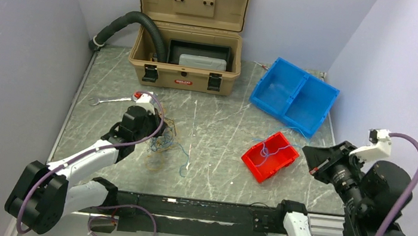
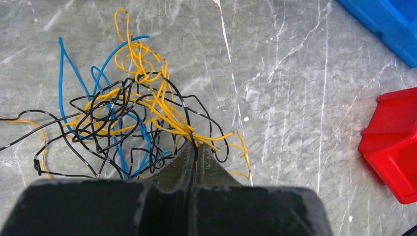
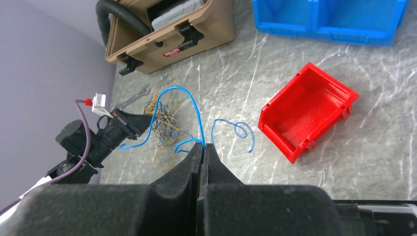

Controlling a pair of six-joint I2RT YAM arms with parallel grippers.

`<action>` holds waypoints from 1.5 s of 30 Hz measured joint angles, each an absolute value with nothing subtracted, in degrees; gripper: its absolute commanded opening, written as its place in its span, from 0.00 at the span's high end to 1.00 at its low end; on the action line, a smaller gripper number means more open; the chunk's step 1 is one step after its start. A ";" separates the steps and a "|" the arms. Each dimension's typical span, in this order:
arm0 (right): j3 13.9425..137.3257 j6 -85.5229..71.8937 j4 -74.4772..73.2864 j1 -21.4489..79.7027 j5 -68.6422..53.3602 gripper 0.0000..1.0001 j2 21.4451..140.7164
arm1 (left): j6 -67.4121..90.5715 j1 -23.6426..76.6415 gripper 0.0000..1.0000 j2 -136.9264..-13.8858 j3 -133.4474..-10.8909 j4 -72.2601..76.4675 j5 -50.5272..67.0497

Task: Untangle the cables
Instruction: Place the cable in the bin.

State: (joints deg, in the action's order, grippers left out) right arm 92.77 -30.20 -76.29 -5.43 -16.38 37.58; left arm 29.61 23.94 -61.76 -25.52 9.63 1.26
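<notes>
The cables lie as a loose tangle [image 1: 161, 143] of thin blue, yellow-orange and black wires [image 2: 133, 113] on the grey marble table, left of centre. My left gripper [image 2: 196, 145] is low at the tangle's near-left edge [image 1: 152, 130], shut on yellow and black strands at its fingertips. My right gripper [image 3: 203, 144] is raised at the right side of the table [image 1: 310, 157]. It is shut on a single blue cable [image 3: 173, 88]. This cable arcs up and hangs free in loops, showing over the red bin in the top view [image 1: 272, 150].
A small red bin [image 3: 314, 108] sits right of centre [image 1: 252, 160]. A blue two-compartment bin [image 1: 293, 95] stands at the back right. An open tan toolbox [image 1: 183, 76] with a black corrugated hose [image 1: 134, 21] stands at the back. A wrench [image 1: 109, 101] lies beside the left arm.
</notes>
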 measured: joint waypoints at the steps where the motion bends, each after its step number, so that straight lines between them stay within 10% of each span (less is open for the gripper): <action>1: 94.02 -29.98 -76.97 -5.43 -16.40 1.00 37.43 | 29.61 23.99 1.00 -61.76 -25.52 9.63 1.26; 24: 62.50 -34.17 -62.63 -5.43 -8.10 1.00 34.61 | 29.58 24.86 1.00 -61.76 -25.52 9.56 0.62; 45: 58.04 -39.05 -60.73 -5.43 16.64 1.00 44.99 | 29.39 24.95 1.00 -61.76 -25.52 8.73 0.58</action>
State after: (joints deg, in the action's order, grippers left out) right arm 58.04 -39.05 -60.73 -5.43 16.64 44.99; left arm 29.39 24.95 -61.76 -25.52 8.73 0.58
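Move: The right hand holds the blue cable high up; the red bin lies about 15 cm ahead of it, 2 cm to its left and some 36 cm below. The blue bin is about 37 cm ahead and 4 cm right, the cable pile about 16 cm ahead and 36 cm left, both similarly low. From the left hand, the red bin is some 35 cm right, 3 cm back and 7 cm below. The right hand sinks some 18 cm towards the red bin, right and forward, wrist tipping, blue cable still pinched. ##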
